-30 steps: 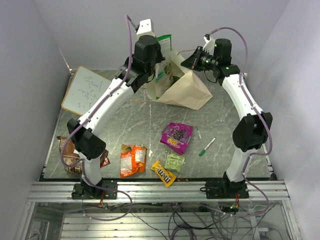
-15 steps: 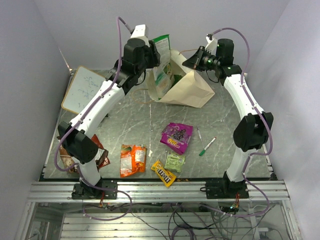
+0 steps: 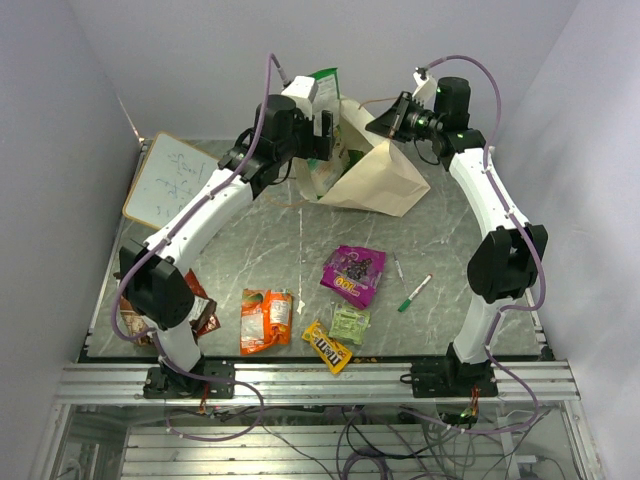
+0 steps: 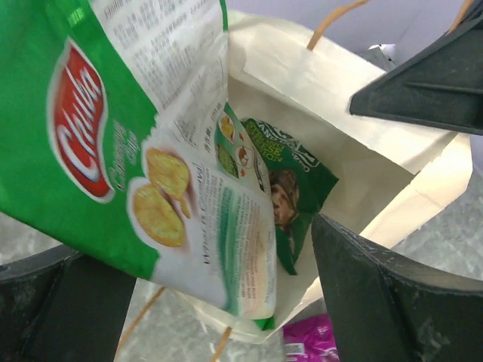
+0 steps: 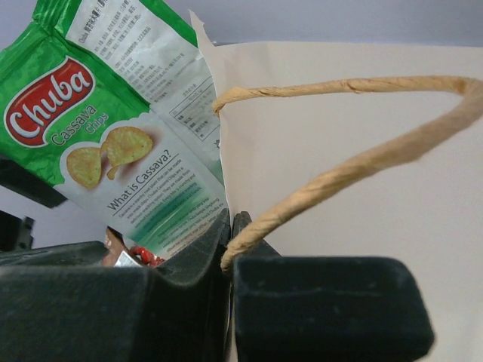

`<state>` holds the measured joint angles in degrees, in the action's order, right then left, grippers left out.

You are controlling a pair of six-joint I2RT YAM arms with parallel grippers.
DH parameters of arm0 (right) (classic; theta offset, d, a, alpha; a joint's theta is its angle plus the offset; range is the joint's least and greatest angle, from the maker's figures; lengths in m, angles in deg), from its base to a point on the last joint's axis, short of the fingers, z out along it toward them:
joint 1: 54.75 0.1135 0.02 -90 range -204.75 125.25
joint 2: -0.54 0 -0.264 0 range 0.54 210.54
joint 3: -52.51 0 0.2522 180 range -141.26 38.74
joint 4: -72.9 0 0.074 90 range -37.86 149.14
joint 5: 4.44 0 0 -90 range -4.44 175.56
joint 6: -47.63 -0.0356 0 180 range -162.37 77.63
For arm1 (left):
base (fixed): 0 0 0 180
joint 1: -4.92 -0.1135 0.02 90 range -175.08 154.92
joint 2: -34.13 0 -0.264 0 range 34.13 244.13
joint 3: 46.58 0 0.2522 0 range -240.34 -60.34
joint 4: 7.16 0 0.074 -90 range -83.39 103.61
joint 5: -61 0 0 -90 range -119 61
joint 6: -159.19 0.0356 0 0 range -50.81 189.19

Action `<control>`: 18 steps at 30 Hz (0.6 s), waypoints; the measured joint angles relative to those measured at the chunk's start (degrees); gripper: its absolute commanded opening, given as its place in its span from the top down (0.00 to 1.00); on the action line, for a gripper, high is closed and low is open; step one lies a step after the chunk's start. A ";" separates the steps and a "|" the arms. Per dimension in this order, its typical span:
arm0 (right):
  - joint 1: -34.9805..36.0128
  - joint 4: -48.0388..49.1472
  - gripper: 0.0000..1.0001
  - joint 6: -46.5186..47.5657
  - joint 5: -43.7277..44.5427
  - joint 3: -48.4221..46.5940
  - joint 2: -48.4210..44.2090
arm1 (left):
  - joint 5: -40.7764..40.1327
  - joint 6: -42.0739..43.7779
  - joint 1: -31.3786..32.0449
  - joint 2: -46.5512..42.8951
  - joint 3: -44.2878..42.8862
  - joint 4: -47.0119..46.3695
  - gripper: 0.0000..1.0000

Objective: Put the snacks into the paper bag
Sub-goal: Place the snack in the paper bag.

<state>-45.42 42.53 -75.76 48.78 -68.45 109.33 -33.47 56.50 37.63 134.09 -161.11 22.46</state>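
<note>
The paper bag (image 3: pixel 385 182) stands tilted at the back of the table with its mouth facing left. My right gripper (image 5: pixel 232 222) is shut on its rim beside a twisted handle (image 5: pixel 355 162) and holds the mouth open. My left gripper (image 4: pixel 219 302) is open at the mouth. A large green Chuba bag (image 4: pixel 143 151) lies loose between its wide-apart jaws, with its lower end inside the mouth. A second green bag (image 4: pixel 298 185) lies deeper inside. On the table lie a purple pouch (image 3: pixel 353 273), an orange bag (image 3: pixel 266 320), yellow M&M's (image 3: pixel 327 346) and a pale green packet (image 3: pixel 350 324).
A wood-framed whiteboard (image 3: pixel 172 180) lies at the back left. Two marker pens (image 3: pixel 414 292) lie right of the purple pouch. A red packet (image 3: pixel 202 310) and a brown bag (image 3: pixel 130 325) sit at the front left, partly hidden by the left arm's base.
My left gripper has opened and let go of the green Chuba bag, which now rests in the bag's mouth. The left wrist has moved down. The right gripper has not moved.
</note>
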 measured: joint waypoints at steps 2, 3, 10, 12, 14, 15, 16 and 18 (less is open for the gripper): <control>0.00 -0.20 1.00 0.81 -0.20 0.00 0.00 | 1.99 3.04 -0.81 0.00 -2.08 2.29 0.00; 0.00 -0.46 1.00 1.29 -0.33 -0.02 0.00 | 2.78 3.96 -1.31 0.00 -3.23 3.41 0.00; 0.00 -3.76 1.00 5.25 -3.02 -1.84 0.11 | 7.91 10.58 -7.91 0.02 -15.96 14.75 0.00; 0.00 -4.59 1.00 6.12 -3.91 -2.62 0.15 | 9.33 12.20 -8.22 0.04 -17.86 17.38 0.00; 0.00 -5.22 1.00 6.93 -4.66 -3.37 0.35 | 10.88 13.88 -8.07 0.26 -19.56 20.15 0.00; 0.00 -5.62 1.00 7.41 -5.07 -3.93 0.61 | 11.63 14.60 -8.02 0.48 -20.44 21.57 0.00; 0.02 -6.10 1.00 7.87 -5.49 -4.55 0.90 | 12.22 15.39 -7.93 0.85 -21.33 22.80 0.00; 0.02 -7.32 1.00 8.90 -6.23 -5.73 1.62 | 12.92 16.46 -7.78 2.14 -24.00 25.49 0.00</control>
<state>-45.40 35.21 -66.86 42.55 -74.18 110.95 -20.56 72.96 29.85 136.23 -185.11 47.95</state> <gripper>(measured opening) 0.009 0.997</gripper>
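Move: The chips bag leans half out of the paper bag; its middle is only about 2 cm ahead of the left hand point and some 5 cm below, level sideways, with the fingers already open around its edge. The paper bag's middle is about 8 cm to the right, 2 cm back and 15 cm down. The dark green snack inside it is roughly 6 cm right, 2 cm back and 20 cm down. From the right hand, the chips bag lies some 10 cm left, 3 cm back and 4 cm below. Up and to the left, roughly 7 cm up and 6 cm sideways, the left hand backs off from the chips bag with fingers staying wide open, rolling its left side up and turning slightly clockwise; the finger behind the bag comes free. It eases back about 1 cm at the end. The right hand keeps its pinch on the paper bag's rim, drawing it back 1–2 cm while turning a little counter-clockwise. ##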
